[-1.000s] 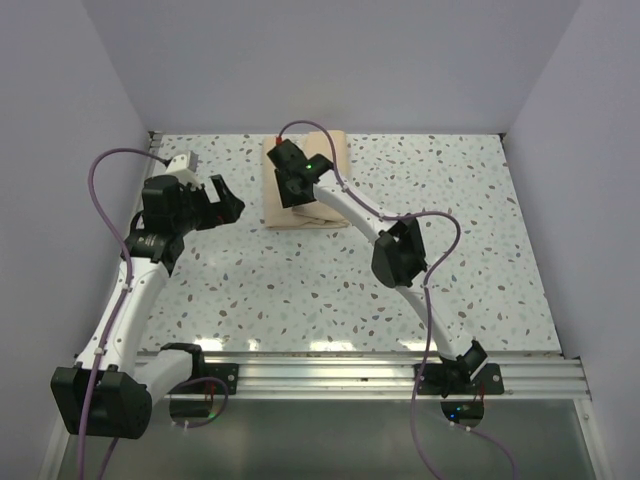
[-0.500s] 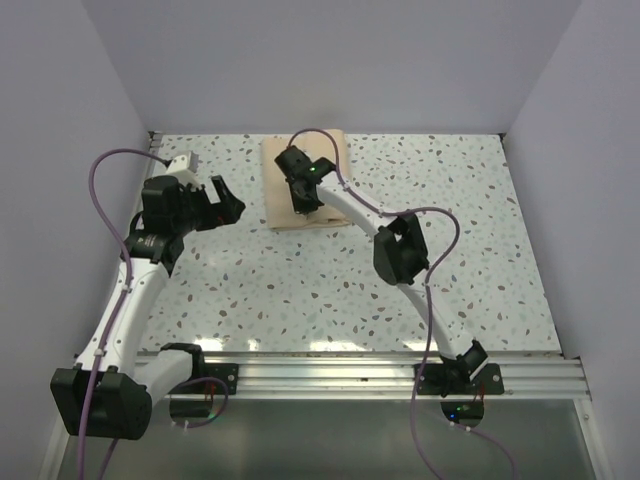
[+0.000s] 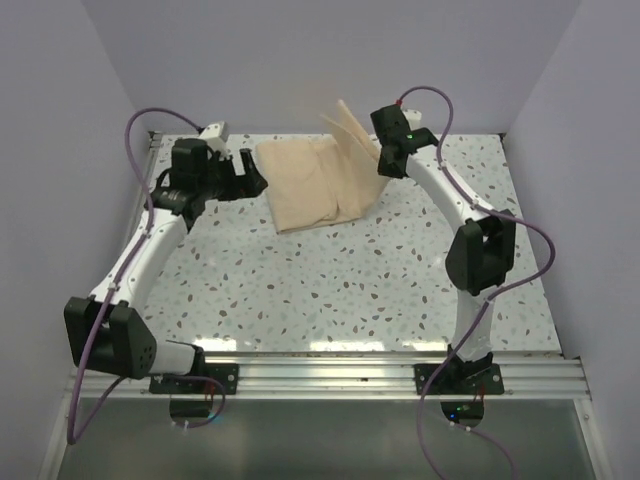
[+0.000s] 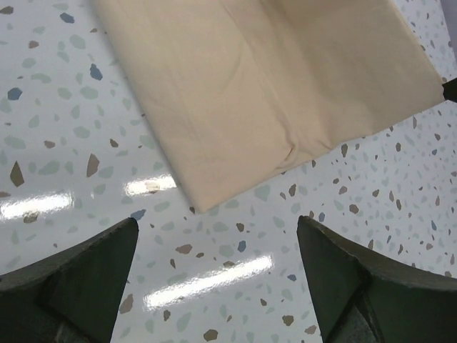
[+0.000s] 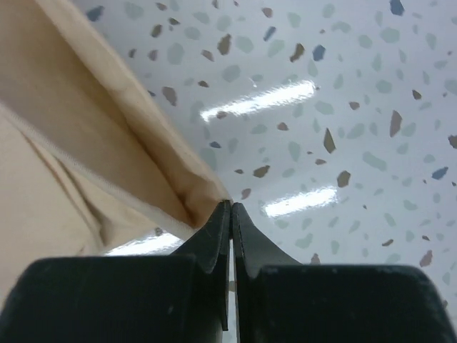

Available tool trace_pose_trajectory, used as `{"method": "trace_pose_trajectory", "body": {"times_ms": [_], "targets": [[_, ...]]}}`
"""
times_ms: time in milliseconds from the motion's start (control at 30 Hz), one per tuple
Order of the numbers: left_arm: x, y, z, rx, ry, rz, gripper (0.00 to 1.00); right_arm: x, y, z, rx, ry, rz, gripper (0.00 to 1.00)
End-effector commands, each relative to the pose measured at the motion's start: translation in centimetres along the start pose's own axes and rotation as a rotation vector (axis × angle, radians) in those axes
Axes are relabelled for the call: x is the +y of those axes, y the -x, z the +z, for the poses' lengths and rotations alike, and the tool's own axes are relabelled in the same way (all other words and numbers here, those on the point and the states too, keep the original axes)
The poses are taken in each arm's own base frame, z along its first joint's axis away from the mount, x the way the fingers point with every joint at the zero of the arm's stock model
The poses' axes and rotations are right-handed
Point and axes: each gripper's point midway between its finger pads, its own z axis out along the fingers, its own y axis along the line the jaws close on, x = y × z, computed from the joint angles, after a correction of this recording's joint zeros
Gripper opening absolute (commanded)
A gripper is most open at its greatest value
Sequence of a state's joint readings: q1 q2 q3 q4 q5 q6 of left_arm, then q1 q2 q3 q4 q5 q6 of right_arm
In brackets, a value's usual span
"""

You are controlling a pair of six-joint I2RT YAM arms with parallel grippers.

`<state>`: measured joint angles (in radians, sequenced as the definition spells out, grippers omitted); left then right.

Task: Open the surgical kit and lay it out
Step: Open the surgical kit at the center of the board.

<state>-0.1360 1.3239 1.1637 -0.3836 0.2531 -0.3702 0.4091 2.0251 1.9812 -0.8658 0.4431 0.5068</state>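
Observation:
The surgical kit (image 3: 310,190) is a tan wrapped bundle lying at the back middle of the speckled table. One flap (image 3: 350,135) of its wrap stands lifted off the bundle's right side. My right gripper (image 3: 381,165) is shut on that flap's corner. In the right wrist view, the shut jaws (image 5: 230,205) pinch the tan wrap (image 5: 78,143) right at their tips. My left gripper (image 3: 258,184) hangs open just left of the bundle. From the left wrist, the open gripper (image 4: 218,229) holds nothing, and the wrap's near corner (image 4: 264,78) lies just beyond it.
Pale walls (image 3: 90,110) close in the table on the left, back and right. A metal rail (image 3: 330,375) with both arm bases runs along the near edge. A purple cable (image 3: 140,125) loops above the left arm.
My right gripper shut on the wrap and swung right and up, peeling a flap off the bundle. My left arm moved a little closer to the bundle's left edge.

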Motion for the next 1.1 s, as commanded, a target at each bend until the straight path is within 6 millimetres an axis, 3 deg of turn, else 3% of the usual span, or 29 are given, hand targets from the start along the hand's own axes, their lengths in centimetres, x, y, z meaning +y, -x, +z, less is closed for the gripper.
{"method": "trace_pose_trajectory", "body": {"times_ms": [0, 67, 100, 167, 200, 233, 267, 333, 533, 833, 933, 967, 1033, 1067], "targets": [[-4.7, 1.2, 2.2, 0.014, -0.074, 0.128, 0.96, -4.0, -3.2, 1.6, 0.065, -0.158, 0.006, 0.0], [-5.7, 0.6, 4.6, 0.062, -0.063, 0.158, 0.96, -5.8, -4.2, 2.3, 0.096, -0.221, 0.008, 0.0], [-7.3, -0.4, 5.4, 0.093, -0.081, 0.185, 0.96, -7.6, -5.3, 3.2, 0.144, -0.279, 0.022, 0.0], [-7.7, -1.6, 8.0, 0.149, -0.038, 0.216, 0.96, -9.3, -7.1, 3.7, 0.223, -0.339, 0.02, 0.0], [-9.1, -2.7, 8.8, 0.177, -0.047, 0.247, 0.95, -10.6, -7.7, 4.3, 0.26, -0.362, 0.04, 0.0], [-9.0, -3.2, 10.3, 0.205, -0.004, 0.266, 0.95, -11.1, -8.7, 5.3, 0.303, -0.377, 0.035, 0.04], [-9.4, -3.6, 11.1, 0.219, 0.006, 0.28, 0.95, -11.7, -9.3, 5.4, 0.341, -0.385, 0.035, 0.29], [-10.3, -4.9, 12.9, 0.255, 0.043, 0.309, 0.95, -13.2, -9.7, 6.3, 0.386, -0.404, 0.047, 0.98], [-10.5, -8.7, 16.9, 0.342, 0.132, 0.355, 0.93, -16.1, -7.5, 5.6, 0.366, -0.405, 0.105, 0.99], [-7.4, -12.9, 20.0, 0.427, 0.269, 0.413, 0.79, -15.1, -7.2, 5.2, 0.386, -0.315, 0.166, 0.98], [-7.0, -13.8, 20.8, 0.446, 0.269, 0.427, 0.63, -15.0, -7.3, 5.5, 0.393, -0.316, 0.157, 0.98], [-7.0, -14.0, 21.0, 0.449, 0.27, 0.429, 0.52, -15.0, -7.3, 5.5, 0.394, -0.318, 0.157, 0.98], [-6.9, -14.1, 21.4, 0.453, 0.269, 0.434, 0.43, -15.0, -7.2, 5.6, 0.395, -0.319, 0.156, 0.98], [-6.9, -14.2, 21.5, 0.455, 0.265, 0.437, 0.33, -15.0, -7.2, 5.7, 0.393, -0.32, 0.154, 0.99]]}}
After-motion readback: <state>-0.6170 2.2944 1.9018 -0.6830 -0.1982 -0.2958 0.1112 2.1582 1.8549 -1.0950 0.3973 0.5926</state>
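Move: The right hand still holds the lifted flap of the surgical kit; the spot where its near corner will lie is about 9 cm to the right, 5 cm back and 13 cm below. The near end of the kit's inner fold lies about 16 cm left of this hand and 7 cm back. From the open left hand, that fold end is some 17 cm right, 5 cm ahead and 20 cm down, with the kit's near left corner about 4 cm right, 1 cm ahead. Right, down and a little back goes the right hand, laying the held flap over; partway it opens wide and lets go, ending about 15 cm right with its fingers tipped steeper. The left hand sweeps about 18 cm right and a little forward over the kit, then sinks some 20 cm, tilting down and rolling, and closes its fingertips on the near end of the inner fold. ##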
